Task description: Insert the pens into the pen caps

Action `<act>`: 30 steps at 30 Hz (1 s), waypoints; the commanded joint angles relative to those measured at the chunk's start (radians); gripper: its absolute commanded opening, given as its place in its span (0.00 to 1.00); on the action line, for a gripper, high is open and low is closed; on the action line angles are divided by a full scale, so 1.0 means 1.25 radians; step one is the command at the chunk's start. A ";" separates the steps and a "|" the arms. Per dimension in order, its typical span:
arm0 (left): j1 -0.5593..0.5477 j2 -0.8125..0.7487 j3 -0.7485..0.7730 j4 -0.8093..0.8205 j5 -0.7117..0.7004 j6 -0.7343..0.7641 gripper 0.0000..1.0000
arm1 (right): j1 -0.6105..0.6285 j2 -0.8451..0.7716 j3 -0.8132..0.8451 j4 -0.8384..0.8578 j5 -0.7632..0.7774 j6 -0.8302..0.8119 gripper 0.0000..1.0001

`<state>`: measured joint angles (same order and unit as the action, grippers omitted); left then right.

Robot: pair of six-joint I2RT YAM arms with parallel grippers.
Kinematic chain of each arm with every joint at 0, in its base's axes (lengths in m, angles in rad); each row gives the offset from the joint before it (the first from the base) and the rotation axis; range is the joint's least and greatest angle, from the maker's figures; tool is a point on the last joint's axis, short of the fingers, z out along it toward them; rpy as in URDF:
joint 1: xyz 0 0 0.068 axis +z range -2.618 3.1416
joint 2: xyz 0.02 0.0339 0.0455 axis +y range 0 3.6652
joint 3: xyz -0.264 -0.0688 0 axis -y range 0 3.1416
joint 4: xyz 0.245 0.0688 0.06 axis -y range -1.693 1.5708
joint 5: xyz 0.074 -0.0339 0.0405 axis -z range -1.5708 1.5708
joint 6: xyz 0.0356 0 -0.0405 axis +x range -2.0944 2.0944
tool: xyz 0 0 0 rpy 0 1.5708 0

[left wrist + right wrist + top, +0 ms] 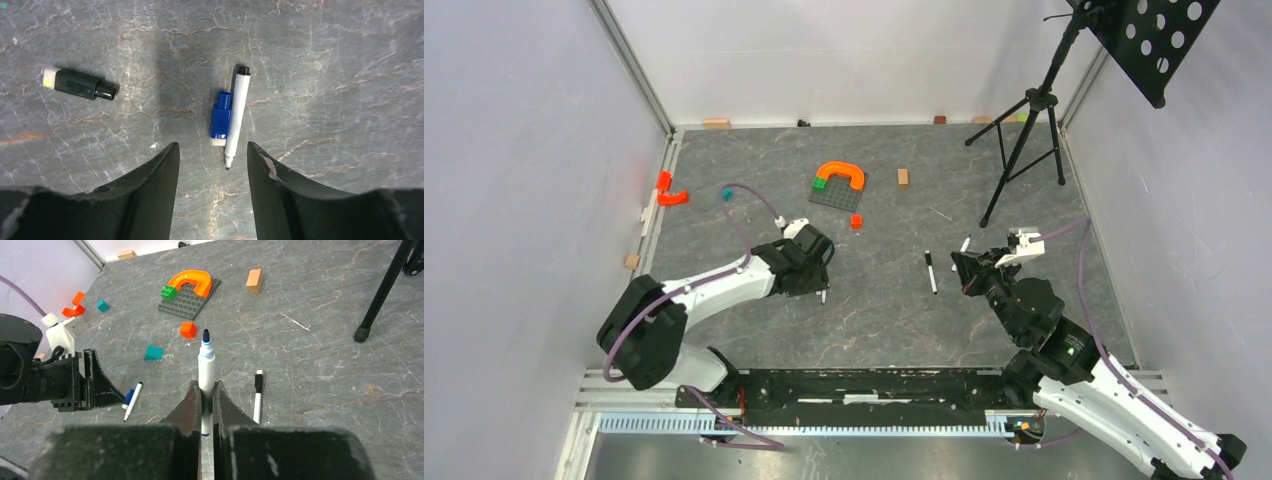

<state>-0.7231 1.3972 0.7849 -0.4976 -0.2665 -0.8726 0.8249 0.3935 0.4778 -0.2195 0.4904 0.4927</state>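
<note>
In the left wrist view a white pen (236,117) lies on the grey table beside a blue pen cap (220,116). A black pen cap (80,84) lies apart to the left. My left gripper (212,150) hovers over them, open, and the pen's dark tip reaches in between its fingers without touching them. My right gripper (202,387) is shut on a second white pen (206,362), its blue tip pointing away from the wrist. A third pen (258,395), with a black cap on its far end, lies on the table below the right gripper.
A grey baseplate (836,195) with an orange arch (842,172) sits at the back centre, a red brick (856,221) near it. A teal brick (153,353), a wooden block (903,177) and orange pieces (671,192) lie about. A black tripod (1024,140) stands back right.
</note>
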 commanded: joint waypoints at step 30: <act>-0.047 -0.037 0.066 0.105 0.022 0.454 0.02 | 0.005 0.032 0.031 0.000 -0.005 -0.035 0.00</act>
<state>-0.7383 1.4666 0.8280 -0.4118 -0.2554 -0.4713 0.8249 0.4332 0.4778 -0.2390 0.4717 0.4759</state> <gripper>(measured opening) 0.067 0.041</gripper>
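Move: The blue cap lies almost under my open left hand, about 2 cm ahead, level sideways and 3 cm below. The white pen lies right alongside that cap, about 1 cm to its right. The black cap is some 8 cm to the cap's left and 1 cm farther out, and the teal block about 9 cm beyond the cap and 2 cm right. From my right hand the blue cap is roughly 25 cm left, 3 cm ahead and 22 cm down. I sink my left hand some 3 cm onto the blue cap, turning it clockwise as the fingers narrow around the cap beside the pen. Then I pinch the cap shut between the fingertips and lift about 3 cm, easing a couple of centimetres forward, some 20 degrees turned in all. My right hand keeps its grip on the raised pen and drifts slightly down. ##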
